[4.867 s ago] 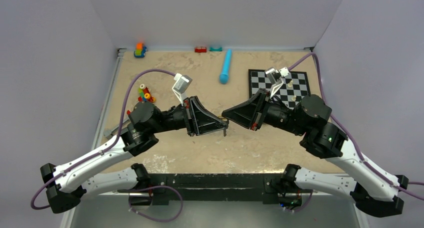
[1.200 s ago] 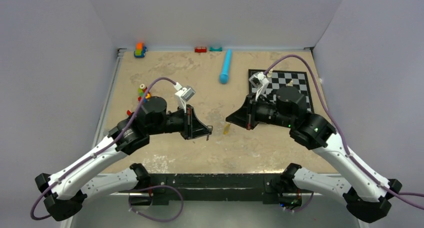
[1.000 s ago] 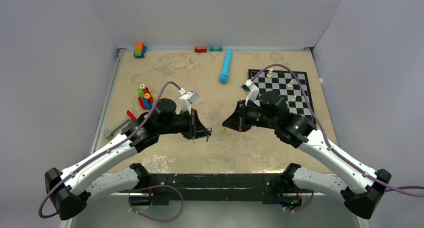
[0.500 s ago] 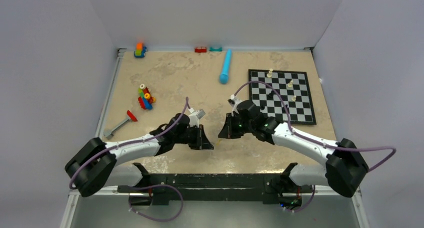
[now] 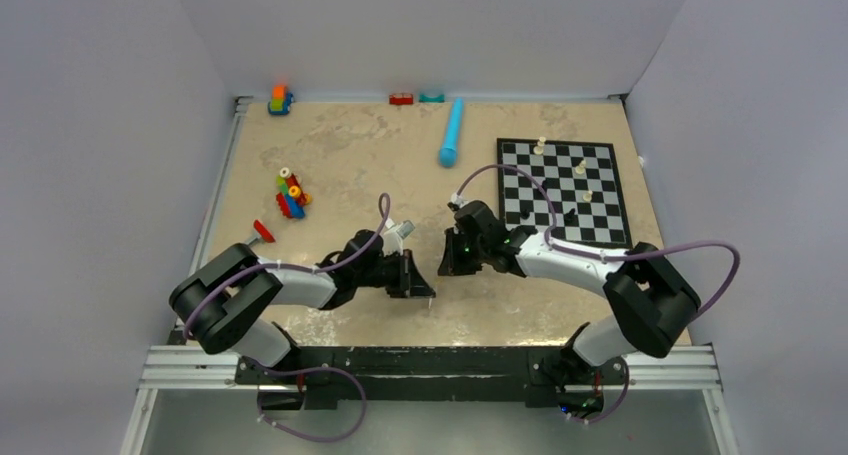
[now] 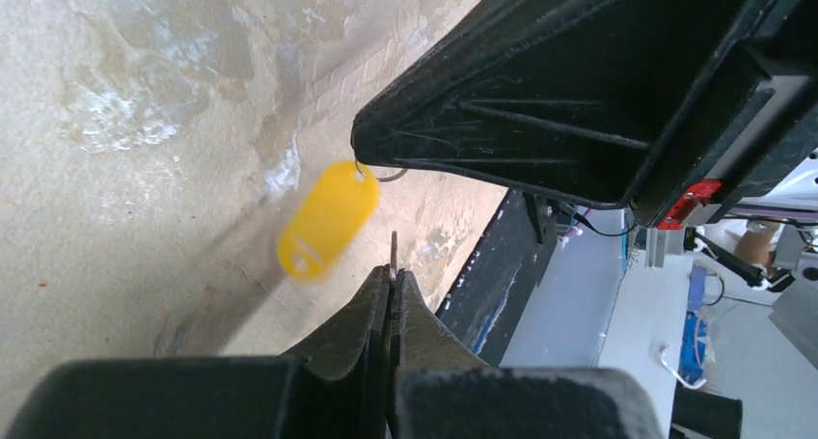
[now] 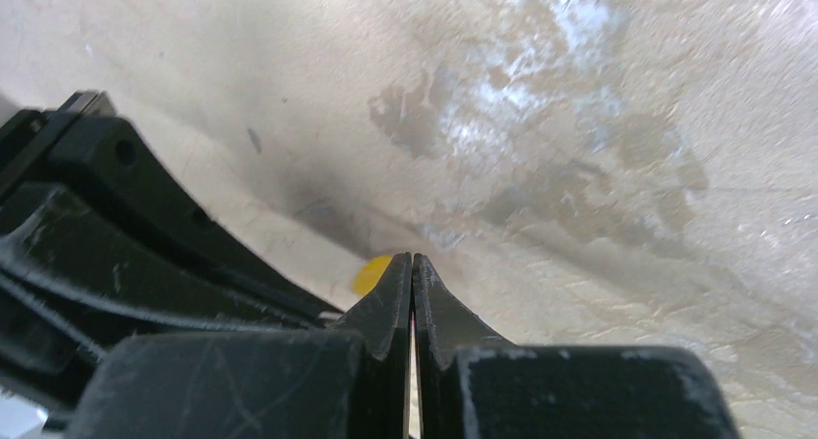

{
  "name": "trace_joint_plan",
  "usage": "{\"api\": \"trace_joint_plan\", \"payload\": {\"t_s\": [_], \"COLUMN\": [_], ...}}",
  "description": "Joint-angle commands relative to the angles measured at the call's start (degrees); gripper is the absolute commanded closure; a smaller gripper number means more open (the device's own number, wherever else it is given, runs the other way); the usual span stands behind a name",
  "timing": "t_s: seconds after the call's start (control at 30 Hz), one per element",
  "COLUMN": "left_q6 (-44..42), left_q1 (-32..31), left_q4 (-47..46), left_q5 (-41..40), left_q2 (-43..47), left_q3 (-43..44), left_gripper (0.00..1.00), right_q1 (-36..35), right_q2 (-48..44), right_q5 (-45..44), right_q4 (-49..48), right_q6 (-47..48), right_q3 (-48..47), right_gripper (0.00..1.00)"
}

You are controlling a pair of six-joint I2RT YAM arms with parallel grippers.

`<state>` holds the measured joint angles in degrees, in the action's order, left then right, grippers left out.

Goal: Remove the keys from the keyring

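Note:
My left gripper [image 6: 393,265] is shut on a thin metal key [image 6: 394,246], seen edge-on and sticking out past the tips. It sits low over the table's front middle [image 5: 427,293]. Just above it my right gripper [image 5: 441,267] points toward it, also shut. From the right gripper's tip hangs the wire keyring [image 6: 390,176] with a yellow tag [image 6: 328,219] dangling below it. In the right wrist view the right gripper [image 7: 412,260] has its jaws pressed together, and a bit of the yellow tag [image 7: 371,273] shows beside them. The key is apart from the ring.
A chessboard [image 5: 600,230] with small white pieces lies at the right. A blue cylinder [image 5: 451,133] lies at the back middle. Coloured blocks [image 5: 290,193] and a red-headed tool [image 5: 262,231] lie at the left. The black front rail [image 5: 420,360] is close below the grippers.
Both arms have folded down and drawn toward the table's front edge. The two grippers stay shut and close together, now lower and nearer the rail.

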<state>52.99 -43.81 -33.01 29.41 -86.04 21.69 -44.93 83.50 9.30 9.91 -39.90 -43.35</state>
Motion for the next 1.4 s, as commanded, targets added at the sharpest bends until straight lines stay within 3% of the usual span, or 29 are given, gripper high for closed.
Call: {"api": "trace_joint_plan", "payload": {"t_s": [0.0, 0.3, 0.33, 0.37, 0.47, 0.6, 0.67, 0.97, 1.2, 1.37], "left_q6": [-3.14, -9.1, -9.72, -10.3, -11.62, -13.03, -14.39, -16.98, -15.7, -18.02], "left_q1": [0.93, 2.57, 2.74, 3.02, 3.53, 3.92, 4.12, 4.87, 4.77, 4.8], "left_q4": [-0.71, 10.15, 11.37, 12.6, 16.0, 20.08, 23.43, 32.91, 32.84, 39.8], "left_q5": [-1.0, -3.47, -3.68, -3.87, -4.55, -6.75, -8.71, -9.54, -8.81, -11.25], "left_q2": [1.87, 5.78, 6.4, 6.98, 8.94, 12.62, 14.99, 22.73, 27.41, 32.07], "left_q3": [0.65, 3.36, 3.64, 3.93, 4.91, 5.75, 6.41, 10.03, 8.47, 10.26], "left_gripper": [1.0, 0.97, 0.95, 0.92, 0.71, 0.32, 0.2, 0.2, 0.24, 0.2], "right_q1": [0.54, 1.46, 1.57, 1.55, 1.6, 1.59, 1.59, 1.55, 1.56, 1.57], "right_q2": [2.18, 5.62, 5.55, 5.45, 4.19, 1.18, -1.04, -16.44, -31.05, -37.75], "right_q5": [-4.65, -7.36, -7.9, -8.42, -9.69, -12.6, -13.62, -14.45, -15.9, -15.67], "right_q4": [1.09, 4.7, 5.54, 6.32, 8.48, 12.39, 14.01, 16.16, 10.66, 9.21], "right_q6": [1.48, 4.1, 4.39, 4.77, 5.87, 6.9, 7.1, 6.53, 4.73, 4.02], "right_q3": [-4.18, -9.13, -9.8, -10.49, -12.11, -14.39, -14.89, -11.59, -3.01, -0.5], "right_gripper": [1.0, 1.0, 0.95, 0.84, 0.61, 0.53, 0.52, 0.52, 0.51, 0.51]}}
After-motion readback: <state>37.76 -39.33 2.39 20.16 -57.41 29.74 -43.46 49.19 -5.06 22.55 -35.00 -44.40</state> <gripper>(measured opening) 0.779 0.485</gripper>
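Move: The left hand already holds the freed key just off the bare table; the spot for it lies about 1 cm to the left and 1 cm back, some 2 cm below the fingers. The keyring, pinched in the right fingers, is about 5 cm ahead of the left hand and 1 cm to its right. For the right hand, the spot for the yellow tag is about 1 cm ahead, 2 cm left and 2 cm down; the key is some 6 cm back and 1 cm left. The left hand skims the table about 2 cm forward and 2 cm to the left, spreads its fingers wide to let go of the key, then climbs some 8 cm while drifting farther left, its fingertips tilting up a little. The right hand slides roughly 4 cm forward and slightly down at the same time, opens about halfway to let go of the keyring, then rises quickly by some 15 cm, drawing back and to the right away from the tag as the wrist tips up. ##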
